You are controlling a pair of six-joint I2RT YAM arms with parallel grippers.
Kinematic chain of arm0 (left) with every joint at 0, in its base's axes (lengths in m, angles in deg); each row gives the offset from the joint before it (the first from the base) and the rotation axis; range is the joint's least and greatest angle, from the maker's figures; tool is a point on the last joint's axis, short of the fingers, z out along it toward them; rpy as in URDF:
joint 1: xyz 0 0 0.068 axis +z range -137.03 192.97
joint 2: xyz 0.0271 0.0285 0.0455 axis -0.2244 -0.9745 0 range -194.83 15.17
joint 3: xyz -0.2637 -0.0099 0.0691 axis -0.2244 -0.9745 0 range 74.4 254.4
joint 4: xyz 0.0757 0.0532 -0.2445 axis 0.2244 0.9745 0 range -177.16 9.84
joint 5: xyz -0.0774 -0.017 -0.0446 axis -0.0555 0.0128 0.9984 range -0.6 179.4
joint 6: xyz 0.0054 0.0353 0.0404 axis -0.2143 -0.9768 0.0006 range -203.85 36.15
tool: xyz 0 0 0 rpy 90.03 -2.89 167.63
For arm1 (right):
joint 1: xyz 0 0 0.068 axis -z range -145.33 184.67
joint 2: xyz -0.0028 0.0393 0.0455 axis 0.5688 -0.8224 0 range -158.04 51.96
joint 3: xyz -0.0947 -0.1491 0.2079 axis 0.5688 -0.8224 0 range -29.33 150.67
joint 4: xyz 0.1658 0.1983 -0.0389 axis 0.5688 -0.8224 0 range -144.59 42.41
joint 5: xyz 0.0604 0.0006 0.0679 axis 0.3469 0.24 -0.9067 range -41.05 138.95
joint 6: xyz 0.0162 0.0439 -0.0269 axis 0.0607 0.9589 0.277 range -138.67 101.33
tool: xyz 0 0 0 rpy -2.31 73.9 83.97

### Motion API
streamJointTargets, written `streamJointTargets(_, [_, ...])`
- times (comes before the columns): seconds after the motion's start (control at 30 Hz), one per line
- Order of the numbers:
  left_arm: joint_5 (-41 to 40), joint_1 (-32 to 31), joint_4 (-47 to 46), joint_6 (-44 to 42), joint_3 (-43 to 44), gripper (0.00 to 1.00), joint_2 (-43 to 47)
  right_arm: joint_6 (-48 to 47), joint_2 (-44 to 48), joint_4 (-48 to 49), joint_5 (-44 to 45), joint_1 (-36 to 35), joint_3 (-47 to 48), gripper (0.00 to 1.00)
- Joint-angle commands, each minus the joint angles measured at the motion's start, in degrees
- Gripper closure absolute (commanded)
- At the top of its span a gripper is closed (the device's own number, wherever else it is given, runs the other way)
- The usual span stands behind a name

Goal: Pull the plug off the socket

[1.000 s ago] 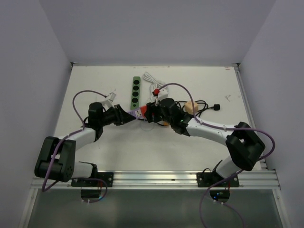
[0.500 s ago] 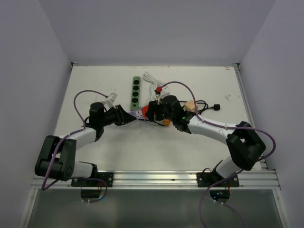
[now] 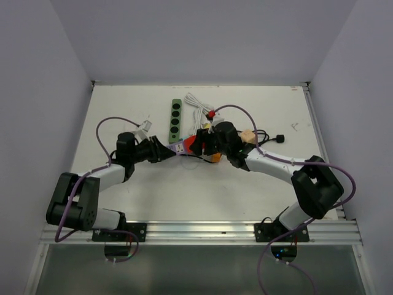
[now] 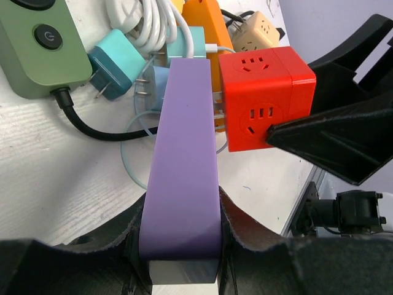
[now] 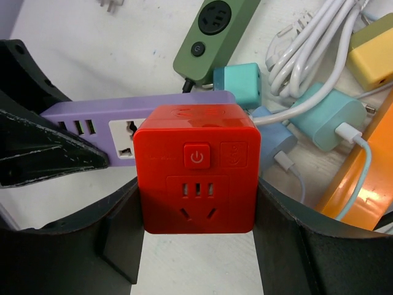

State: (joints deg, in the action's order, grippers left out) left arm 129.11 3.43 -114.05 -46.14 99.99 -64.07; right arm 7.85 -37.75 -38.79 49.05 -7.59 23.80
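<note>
The plug is a red cube adapter [image 5: 196,178], and my right gripper [image 5: 196,206] is shut on its two sides. Its metal prongs show in a narrow gap between the cube [image 4: 264,98] and a lavender power strip [image 4: 184,160]. I cannot tell whether they are still seated. My left gripper [image 4: 183,246] is shut on the near end of that lavender strip [image 3: 178,146]. Both grippers meet mid-table, with the red cube [image 3: 196,144] between them. The dark-green strip [image 3: 175,120] lies just behind, its round sockets bare, held by neither gripper.
Behind the cube lie teal chargers [image 5: 325,114], a coiled white cable [image 5: 313,43] and a yellow adapter; an orange strip [image 4: 206,24] and a beige cube adapter [image 3: 247,136] lie to its right. A black plug on a cord [image 3: 280,137] lies right, a small white plug [image 3: 144,125] left.
My right gripper has turned slightly with the red cube. The left gripper and the lavender strip have hardly moved.
</note>
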Motion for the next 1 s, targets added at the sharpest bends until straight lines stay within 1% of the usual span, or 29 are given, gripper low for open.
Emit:
streamJointTargets(0.0, [-10.26,1.54,0.53,-3.09,0.61,1.00,-0.74,5.47,4.81,6.50,-5.28,4.99,-2.14,1.00])
streamJointTargets(0.1, [-10.43,1.54,0.70,-3.17,0.61,1.00,-0.65,3.98,4.46,4.05,-5.11,4.91,-0.31,1.00])
streamJointTargets(0.17, [-10.61,1.54,0.79,-3.26,0.70,1.00,-0.83,2.40,3.93,1.23,-3.19,3.94,1.89,1.00])
streamJointTargets(0.27, [-10.70,1.54,1.05,-3.44,0.87,1.00,-0.83,-0.93,2.62,-3.16,1.47,0.35,5.75,1.00])
streamJointTargets(0.33, [-10.87,1.54,1.23,-3.61,0.96,1.00,-0.83,-1.30,2.00,-4.14,2.01,-1.15,7.08,1.00])
streamJointTargets(0.43, [-11.31,1.54,1.49,-3.87,1.13,1.00,-0.91,-1.91,2.52,-6.33,3.67,-2.55,8.57,1.00])
streamJointTargets(0.5, [-11.23,1.54,1.41,-3.88,1.14,1.00,-1.00,-4.10,3.22,-7.47,6.84,-3.88,9.19,1.00])
streamJointTargets(0.6, [-10.53,1.54,0.62,-3.35,1.14,1.00,-0.65,-4.29,4.72,-8.09,7.98,-3.97,8.58,1.00])
streamJointTargets(0.67, [-9.39,1.54,-2.44,-1.52,0.00,1.00,0.14,-3.68,5.59,-8.10,7.82,-2.57,7.88,1.00])
streamJointTargets(0.8, [-7.71,2.33,-7.72,1.56,-3.25,1.00,4.17,0.01,8.23,-5.21,2.55,3.40,4.28,1.00])
streamJointTargets(0.83, [-7.36,2.77,-9.13,3.49,-4.04,1.00,4.88,0.63,8.93,-4.76,1.06,5.94,2.88,1.00])
streamJointTargets(0.87, [-6.58,3.12,-11.40,4.20,-4.66,1.00,5.67,1.16,9.46,-4.49,0.61,7.09,2.34,1.00])
streamJointTargets(0.93, [-6.48,4.61,-11.60,5.61,-5.63,1.00,7.34,1.25,10.08,-5.37,0.17,10.08,1.98,1.00])
streamJointTargets(0.97, [-5.96,5.14,-13.69,6.31,-6.33,1.00,7.78,1.60,10.17,-5.63,0.08,11.05,1.90,1.00])
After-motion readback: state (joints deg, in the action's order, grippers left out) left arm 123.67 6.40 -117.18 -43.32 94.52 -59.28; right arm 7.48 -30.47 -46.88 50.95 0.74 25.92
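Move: My right hand holds the red plug, its prongs still partly in the purple socket. The socket's middle lies about 7 cm to its left and 1 cm back, a touch lower. From my left hand, which grips the socket, the plug is some 9 cm right and 2 cm ahead. Below my right hand, roughly 9 cm down, are the blue plug, about 2 cm back, and the orange strip, 7 cm right and 3 cm back; the green strip is 8 cm left and 8 cm ahead. I rock the red plug slightly in my right hand, lift it 3 to 4 cm off the socket, then sweep right about 8 cm and some 3 cm forward, turning roughly 10 degrees clockwise, grip kept. My left hand keeps pinching the purple socket, dips a little down and forward, then rises back and eases left, away from the plug, nearly 3 cm in all. ##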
